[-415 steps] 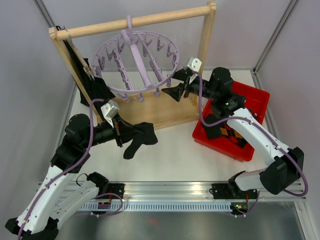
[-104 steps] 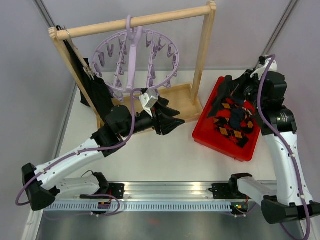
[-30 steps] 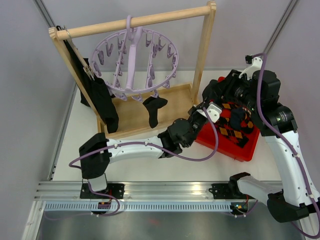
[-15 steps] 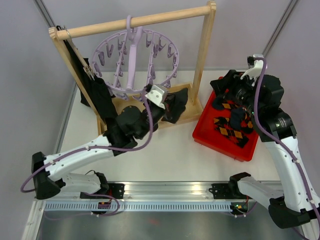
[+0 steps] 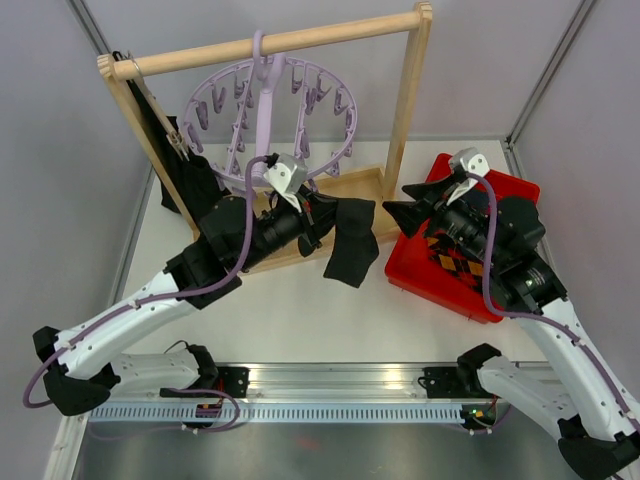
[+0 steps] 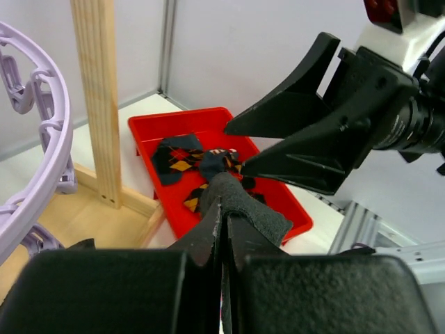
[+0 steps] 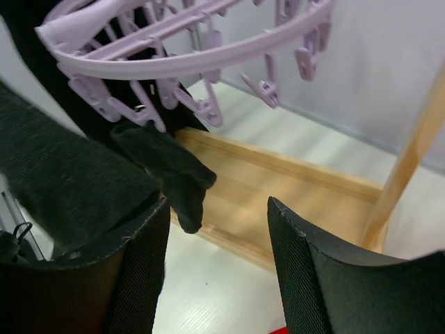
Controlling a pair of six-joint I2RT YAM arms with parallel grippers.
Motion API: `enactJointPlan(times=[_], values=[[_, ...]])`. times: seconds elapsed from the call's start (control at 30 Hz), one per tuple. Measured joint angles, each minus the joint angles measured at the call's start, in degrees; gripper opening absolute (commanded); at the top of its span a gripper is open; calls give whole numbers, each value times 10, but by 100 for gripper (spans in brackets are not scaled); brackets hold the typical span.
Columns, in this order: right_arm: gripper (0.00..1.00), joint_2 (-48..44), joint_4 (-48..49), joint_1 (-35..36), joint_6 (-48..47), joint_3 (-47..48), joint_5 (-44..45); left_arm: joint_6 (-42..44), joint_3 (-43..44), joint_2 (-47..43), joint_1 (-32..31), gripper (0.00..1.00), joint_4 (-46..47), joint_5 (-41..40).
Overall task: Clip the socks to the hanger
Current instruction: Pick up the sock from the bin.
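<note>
My left gripper (image 5: 322, 222) is shut on a plain black sock (image 5: 350, 242), holding it in the air in front of the wooden base; its jaws (image 6: 224, 205) pinch the sock's folded edge (image 6: 245, 209). My right gripper (image 5: 400, 205) stands open just right of that sock, fingers pointing at it (image 6: 233, 147). Nothing sits between its fingers (image 7: 217, 209). The lilac hanger (image 5: 265, 115) hangs by its hook from the wooden rail. One black sock (image 7: 170, 170) dangles from a clip on the hanger (image 7: 174, 59). Argyle socks (image 5: 458, 262) lie in the red tray (image 5: 510, 190).
The wooden frame has an upright post (image 5: 406, 110) between the hanger and the tray, and a flat base board (image 7: 292, 195) under the hanger. Black cloth (image 5: 192, 185) hangs at the frame's left end. A metal rail (image 5: 330, 385) runs along the near edge.
The right gripper has opened and swung down and left from above the tray to beside the held sock. The left gripper, still shut on the sock, has shifted it slightly down and forward.
</note>
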Motion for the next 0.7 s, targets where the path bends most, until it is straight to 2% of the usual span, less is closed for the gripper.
enactJointPlan(times=[0.37, 0.7], values=[[64, -11, 50, 80, -68, -28, 40, -76, 79, 7, 38, 2, -34, 63], [64, 5, 62, 175, -104, -28, 137, -108, 96, 44, 52, 2, -36, 93]])
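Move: The right hand's next thing, the dark sock pinched by the left fingers, has its middle about 6 cm to its left, 3 cm back and 4 cm lower. From the left hand, the open right fingers lie about 10 cm to the right and 1 cm ahead, at similar height. The clipped sock hangs some 4 cm to the left hand's left, level fore-and-aft and about 8 cm lower. Open right hand goes left, slightly back, towards the sock, which the left lifts about 5 cm, then dips. ##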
